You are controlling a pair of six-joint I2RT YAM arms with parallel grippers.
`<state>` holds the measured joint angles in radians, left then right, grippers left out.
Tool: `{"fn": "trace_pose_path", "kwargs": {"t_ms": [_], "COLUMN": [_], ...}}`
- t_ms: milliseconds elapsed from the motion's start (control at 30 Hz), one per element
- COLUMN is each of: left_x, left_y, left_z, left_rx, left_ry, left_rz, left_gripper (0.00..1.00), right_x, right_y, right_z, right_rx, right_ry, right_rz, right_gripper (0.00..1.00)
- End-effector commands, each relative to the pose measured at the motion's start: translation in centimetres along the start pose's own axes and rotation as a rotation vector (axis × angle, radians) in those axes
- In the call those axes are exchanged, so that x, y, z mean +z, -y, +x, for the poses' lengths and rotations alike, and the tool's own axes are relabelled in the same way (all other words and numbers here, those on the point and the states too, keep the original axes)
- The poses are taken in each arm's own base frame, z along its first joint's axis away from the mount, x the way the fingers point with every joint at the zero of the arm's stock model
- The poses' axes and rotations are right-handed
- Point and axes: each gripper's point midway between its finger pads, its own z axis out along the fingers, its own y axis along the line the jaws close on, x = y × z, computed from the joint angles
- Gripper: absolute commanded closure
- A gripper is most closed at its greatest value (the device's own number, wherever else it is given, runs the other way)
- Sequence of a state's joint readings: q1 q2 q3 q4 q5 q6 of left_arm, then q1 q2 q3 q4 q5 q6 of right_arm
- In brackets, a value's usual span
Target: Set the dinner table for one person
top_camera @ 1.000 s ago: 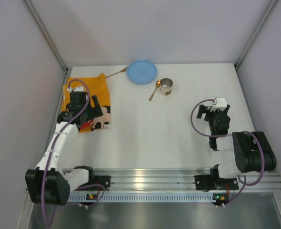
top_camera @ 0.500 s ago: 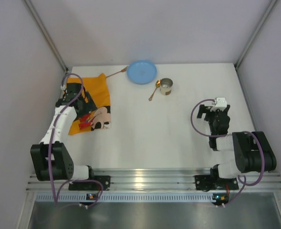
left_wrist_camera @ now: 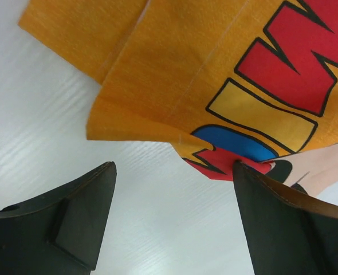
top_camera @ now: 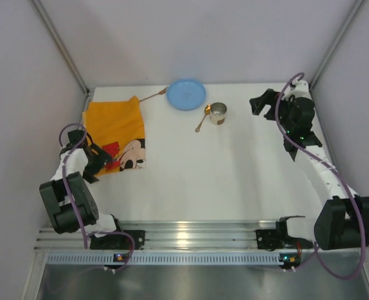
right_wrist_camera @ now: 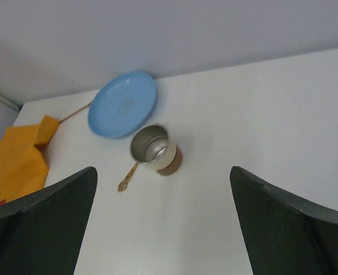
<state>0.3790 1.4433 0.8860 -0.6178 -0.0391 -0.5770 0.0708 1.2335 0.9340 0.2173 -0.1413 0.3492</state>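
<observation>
The dinner table (top_camera: 222,181) is a white top. An orange cartoon cloth (top_camera: 112,128) lies at its left. My left gripper (top_camera: 107,162) is low at the cloth's near corner. In the left wrist view it (left_wrist_camera: 175,172) is open, and the cloth (left_wrist_camera: 226,74) reaches the tip of its right finger. My right gripper (top_camera: 254,104) is open at the far right, pointing at a metal cup (top_camera: 218,113). In the right wrist view the cup (right_wrist_camera: 156,150) lies beyond the open gripper (right_wrist_camera: 162,172), apart from it.
A blue plate (top_camera: 186,94) sits at the far edge, also in the right wrist view (right_wrist_camera: 123,103). A gold spoon (top_camera: 202,120) lies left of the cup. Another gold utensil handle (top_camera: 152,95) pokes out between plate and cloth. Walls close in left, right and back.
My left gripper drew back from over the cloth to its near corner. My right arm swung from the near right out to the far right, facing the cup.
</observation>
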Motion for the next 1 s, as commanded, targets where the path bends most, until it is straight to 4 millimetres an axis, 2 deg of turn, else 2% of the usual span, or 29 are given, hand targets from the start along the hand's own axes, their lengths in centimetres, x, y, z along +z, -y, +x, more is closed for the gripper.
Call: {"fn": "trace_pose_path", "kwargs": {"t_ms": [0, 33, 267, 400, 433, 600, 633, 733, 767, 800, 967], "left_x": [-0.6, -0.5, 0.1, 1.0, 1.2, 1.3, 1.4, 1.3, 1.1, 0.9, -1.2], "left_y": [3.0, 2.9, 3.3, 3.0, 3.0, 3.1, 3.1, 3.3, 3.4, 3.6, 4.7], "left_z": [-1.9, -2.2, -3.0, -2.6, -2.5, -2.7, -2.7, -3.1, -3.4, -3.4, -5.0], "left_rx": [-0.062, -0.065, -0.08, -0.072, -0.067, -0.054, -0.05, -0.037, -0.031, -0.026, 0.017], "left_ry": [0.07, 0.073, 0.093, 0.059, 0.056, 0.058, 0.057, 0.062, 0.069, 0.07, 0.121], "left_rz": [0.133, 0.123, 0.124, 0.1, 0.097, 0.1, 0.099, 0.102, 0.106, 0.111, 0.143], "left_gripper": [0.12, 0.13, 0.18, 0.29, 0.35, 0.51, 0.63, 0.83, 0.93, 0.97, 1.0], "right_x": [-0.8, -1.2, -0.5, -0.2, -0.2, -0.2, -0.3, -0.4, -0.5, -0.6, -0.9], "right_y": [-2.8, -2.7, -3.4, -3.6, -3.6, -3.5, -3.5, -3.5, -3.4, -3.5, -3.6], "right_z": [8.0, 9.1, 9.5, 9.9, 10.0, 10.0, 10.1, 10.4, 10.5, 10.5, 10.1], "right_rx": [0.165, 0.155, 0.083, 0.098, 0.102, 0.096, 0.093, 0.099, 0.105, 0.107, 0.104], "right_ry": [-0.326, -0.375, -0.457, -0.472, -0.475, -0.48, -0.482, -0.492, -0.494, -0.494, -0.486], "right_rz": [-0.087, -0.068, -0.083, -0.085, -0.085, -0.078, -0.079, -0.076, -0.072, -0.073, -0.072], "right_gripper": [0.0, 0.0, 0.0, 0.0, 0.0, 0.0, 0.0, 0.0, 0.0, 0.0, 0.0]}}
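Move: The near fold of the orange napkin lies about 3 cm ahead of the left hand, straight on and some 2 cm below it; the fork is far off, roughly 50 cm ahead and 16 cm right. From the high right hand, the cup stands about 17 cm ahead, 17 cm left and 21 cm below. The spoon lies some 7 cm to the left of the cup, level with it, and the plate about 18 cm farther out than the cup and 16 cm left of it. Forward about 2 cm, then a dip of roughly 1 cm: the left hand brings its open fingers onto the napkin's near fold, closes them and pinches it, then eases on forward and up by some 1.5 cm each way. Meanwhile the empty right hand sinks about 10 cm and swings left and slightly back, tipping its open fingers some 30 degrees downwards, closer to the cup, then stays there. ##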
